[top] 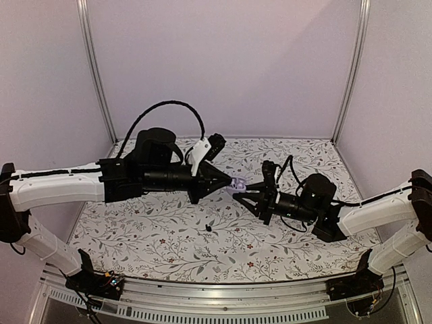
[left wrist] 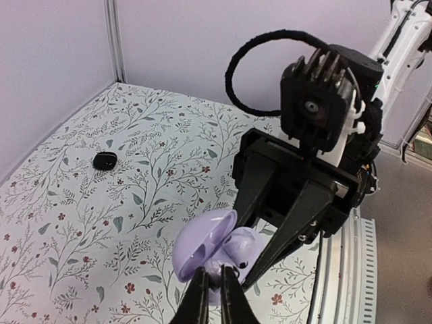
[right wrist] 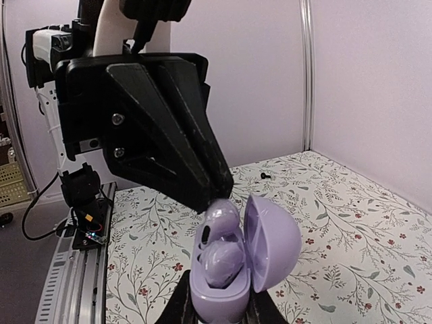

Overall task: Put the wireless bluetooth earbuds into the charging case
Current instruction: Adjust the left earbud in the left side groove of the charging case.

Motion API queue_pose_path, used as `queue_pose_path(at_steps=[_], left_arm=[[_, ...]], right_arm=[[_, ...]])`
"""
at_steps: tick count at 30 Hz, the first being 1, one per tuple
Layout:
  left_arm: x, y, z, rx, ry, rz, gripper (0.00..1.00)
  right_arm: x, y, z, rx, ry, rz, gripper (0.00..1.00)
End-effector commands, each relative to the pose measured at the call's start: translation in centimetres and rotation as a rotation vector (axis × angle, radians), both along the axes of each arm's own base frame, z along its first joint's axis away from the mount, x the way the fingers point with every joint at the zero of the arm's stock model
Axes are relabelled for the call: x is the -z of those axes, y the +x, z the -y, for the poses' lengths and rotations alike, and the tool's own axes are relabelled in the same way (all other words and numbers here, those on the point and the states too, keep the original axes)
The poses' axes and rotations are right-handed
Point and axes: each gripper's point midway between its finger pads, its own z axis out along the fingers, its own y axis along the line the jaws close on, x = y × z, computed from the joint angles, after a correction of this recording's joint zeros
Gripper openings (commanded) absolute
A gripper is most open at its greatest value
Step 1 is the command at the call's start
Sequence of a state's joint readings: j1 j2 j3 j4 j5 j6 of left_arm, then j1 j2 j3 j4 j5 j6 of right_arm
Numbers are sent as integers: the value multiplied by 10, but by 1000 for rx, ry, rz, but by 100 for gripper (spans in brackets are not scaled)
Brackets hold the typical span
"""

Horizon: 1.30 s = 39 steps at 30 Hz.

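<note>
The charging case [right wrist: 273,243] is lavender, its lid swung open. It is held above the cloth with my right gripper [right wrist: 219,307] shut on its base. One lavender earbud [right wrist: 223,264] sits in the lower pocket. A second lavender earbud [right wrist: 224,214] stands in the upper pocket, and my left gripper [left wrist: 214,273] is shut on it from above. In the top view both grippers meet at the case [top: 237,183] over the middle of the table. The left wrist view shows the open lid [left wrist: 199,246] left of my fingertips.
A small black piece [top: 208,229] lies on the patterned cloth in front of the grippers, also seen in the left wrist view as the black piece [left wrist: 104,160]. Pale walls enclose the table on three sides; a metal rail [top: 223,297] runs along the near edge.
</note>
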<state>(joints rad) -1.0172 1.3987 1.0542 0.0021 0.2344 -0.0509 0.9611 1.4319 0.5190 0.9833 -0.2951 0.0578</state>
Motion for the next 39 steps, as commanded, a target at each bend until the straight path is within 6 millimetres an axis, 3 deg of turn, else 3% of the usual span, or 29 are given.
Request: queue_pose_path(at_steps=[1,7,12,20,23,27,34,39], left_arm=[[32,2,2,10,127,-57,2],[46,-3,4,45,173,-92,2],[45,-7,0,50,166,-90,4],[16,-1,-22,-32,90,-36,22],[3,1,-30,-53,44,-14,25],[-11,-5,-31,-21,19,24,32],[-24,-9,-39,-6,20,90,42],[-23,-15,-31,44,-9,65,50]], right_arm=[[-31,-11,-7,-61,61,96,0],[-34,-14,-6,-74,46,148,0],[-34,-14,-4,-66,48,140,0],[-30,-19,1,-83,54,130,0],[-28,-24,0,-125,50,126,0],[-23,-28,-4,-173,20,108,0],[-13,-31,-5,-191,-31,86,0],[-11,-36,-7,-235,-61,94,0]])
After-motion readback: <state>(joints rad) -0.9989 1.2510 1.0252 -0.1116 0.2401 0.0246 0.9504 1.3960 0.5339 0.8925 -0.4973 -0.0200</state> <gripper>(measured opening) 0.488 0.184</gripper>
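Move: The left earbud, in its groove in the charging case that the right gripper holds, is right at the left gripper's fingertips: about 2 cm right of that hand and 1 cm below, level fore and aft. The right earbud is 2 cm farther right and 1 cm lower; the open lid stands about 3 cm ahead of the left hand and 3 cm right. From the right hand, the left earbud is some 3 cm left, 1 cm ahead, 2 cm up. Press the left earbud down into its groove with the left gripper's nearly shut fingertips, sinking about 2 cm while the right hand keeps its grip and is borne down almost as far. Then open the left fingers about halfway and back away, 3 to 4 cm left and over 4 cm up; raise the right hand again and draw it back some 3 cm, turning it counter-clockwise about 10 degrees. ##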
